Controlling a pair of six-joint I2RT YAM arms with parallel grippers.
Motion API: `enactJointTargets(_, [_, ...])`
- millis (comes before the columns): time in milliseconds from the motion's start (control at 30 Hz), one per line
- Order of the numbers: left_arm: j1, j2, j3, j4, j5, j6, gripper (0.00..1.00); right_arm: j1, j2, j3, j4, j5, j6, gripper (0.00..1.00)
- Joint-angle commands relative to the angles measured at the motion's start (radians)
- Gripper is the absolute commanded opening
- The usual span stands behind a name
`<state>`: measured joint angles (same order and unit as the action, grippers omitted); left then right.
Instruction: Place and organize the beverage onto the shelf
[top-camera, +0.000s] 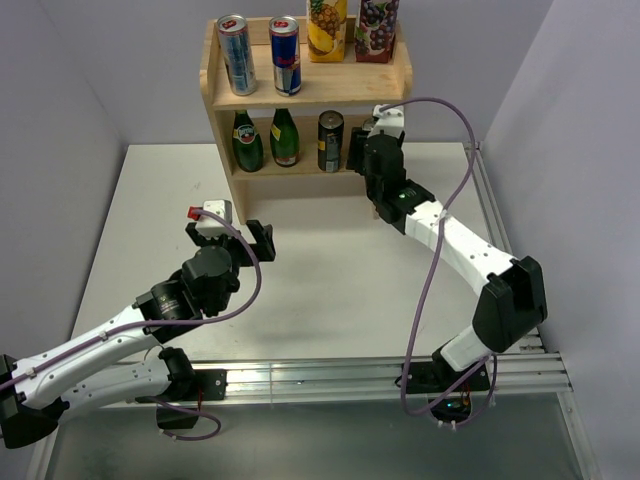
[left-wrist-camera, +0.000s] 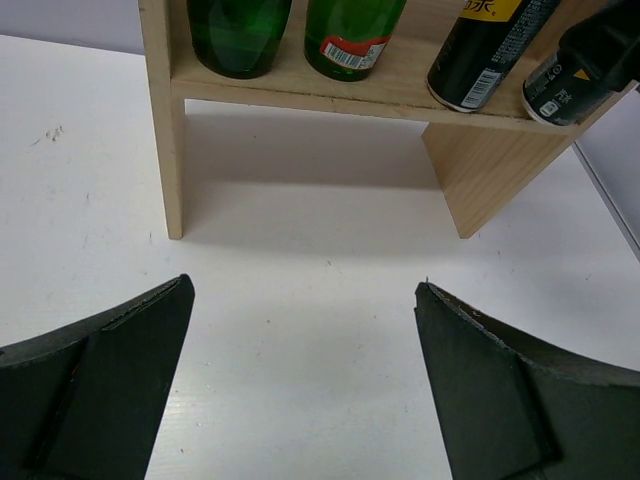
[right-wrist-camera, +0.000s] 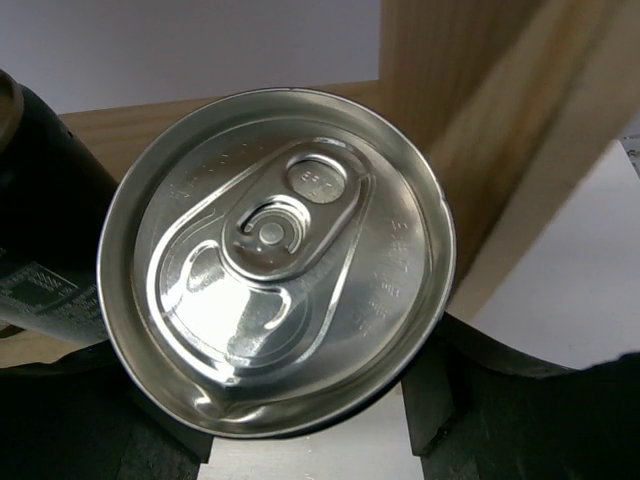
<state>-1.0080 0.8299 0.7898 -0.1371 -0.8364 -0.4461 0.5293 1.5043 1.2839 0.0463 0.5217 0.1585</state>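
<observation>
The light wooden shelf (top-camera: 340, 98) stands at the back of the table. My right gripper (top-camera: 366, 158) is shut on a black can with a silver top (right-wrist-camera: 275, 260) and holds it at the right end of the lower tier, beside the right side panel (right-wrist-camera: 470, 120). In the left wrist view this can (left-wrist-camera: 572, 78) leans slightly, its base at the lower board. Another black can (top-camera: 330, 141) stands just left of it. My left gripper (top-camera: 232, 236) is open and empty over the table in front of the shelf, its jaws wide apart (left-wrist-camera: 302, 290).
Two green bottles (top-camera: 247, 140) (top-camera: 284, 137) stand on the left of the lower tier. Two blue-silver cans (top-camera: 236, 54) (top-camera: 285, 55) and two juice cartons (top-camera: 327, 28) (top-camera: 376, 28) stand on the top board. Grey walls close in on both sides.
</observation>
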Motion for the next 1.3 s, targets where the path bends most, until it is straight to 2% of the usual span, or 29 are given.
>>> enactJointTargets(0, [0.005, 0.002, 0.003, 0.039, -0.013, 0.018, 0.99, -0.006, 0.008, 0.120, 0.107, -0.017, -0.002, 0.00])
enactJointTargets(300, [0.006, -0.008, -0.004, 0.031, -0.021, 0.017, 0.99, -0.009, 0.082, 0.184, 0.112, -0.017, -0.008, 0.00])
enactJointTargets(600, [0.006, -0.018, -0.009, 0.027, -0.020, 0.012, 0.99, -0.009, 0.086, 0.147, 0.124, 0.001, 0.000, 0.00])
enactJointTargets(667, [0.006, -0.018, -0.011, 0.027, -0.020, 0.010, 0.99, -0.009, 0.082, 0.137, 0.125, 0.011, -0.001, 0.09])
enactJointTargets(700, [0.006, -0.018, -0.011, 0.027, -0.020, 0.010, 0.99, -0.009, 0.082, 0.134, 0.124, 0.014, -0.001, 0.17])
enactJointTargets(733, [0.006, -0.018, -0.011, 0.028, -0.018, 0.010, 0.99, -0.009, 0.080, 0.132, 0.124, 0.015, -0.002, 0.36])
enactJointTargets(867, [0.006, -0.017, -0.009, 0.028, -0.020, 0.010, 0.99, -0.009, 0.076, 0.129, 0.122, 0.031, -0.007, 0.87])
enactJointTargets(900, [0.006, -0.017, -0.009, 0.028, -0.020, 0.010, 0.99, -0.011, 0.076, 0.129, 0.121, 0.032, -0.007, 0.95])
enactJointTargets(967, [0.006, -0.015, -0.011, 0.028, -0.020, 0.010, 0.99, -0.009, 0.074, 0.127, 0.121, 0.035, -0.010, 1.00])
enactJointTargets(1267, [0.006, -0.018, -0.012, 0.028, -0.020, 0.009, 0.99, -0.009, 0.060, 0.097, 0.127, 0.041, -0.001, 1.00])
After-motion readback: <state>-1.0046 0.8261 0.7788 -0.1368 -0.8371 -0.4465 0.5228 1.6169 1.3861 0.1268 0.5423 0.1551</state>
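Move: The right hand already holds a black can, leaning back in the grip, at the right end of the lower shelf board. The free standing spot is about 3 cm ahead, 1 cm left and 2 cm below. The standing black can is some 3 cm ahead and 8 cm left, the nearer green bottle 3 cm ahead and 17 cm left, the shelf's right side panel 3 cm ahead and 5 cm right. From the idle left hand the spot lies roughly 23 cm ahead and 26 cm right. Keeping its pinch on the can, the right hand eases it about 3 cm forward and 2 cm left, deeper onto the lower board beside the standing black can, lifting it about a centimetre on the way and lowering it again. After a short pause the fingers open wide and let go, and the open hand rises a good centimetre, tipping up slightly. ##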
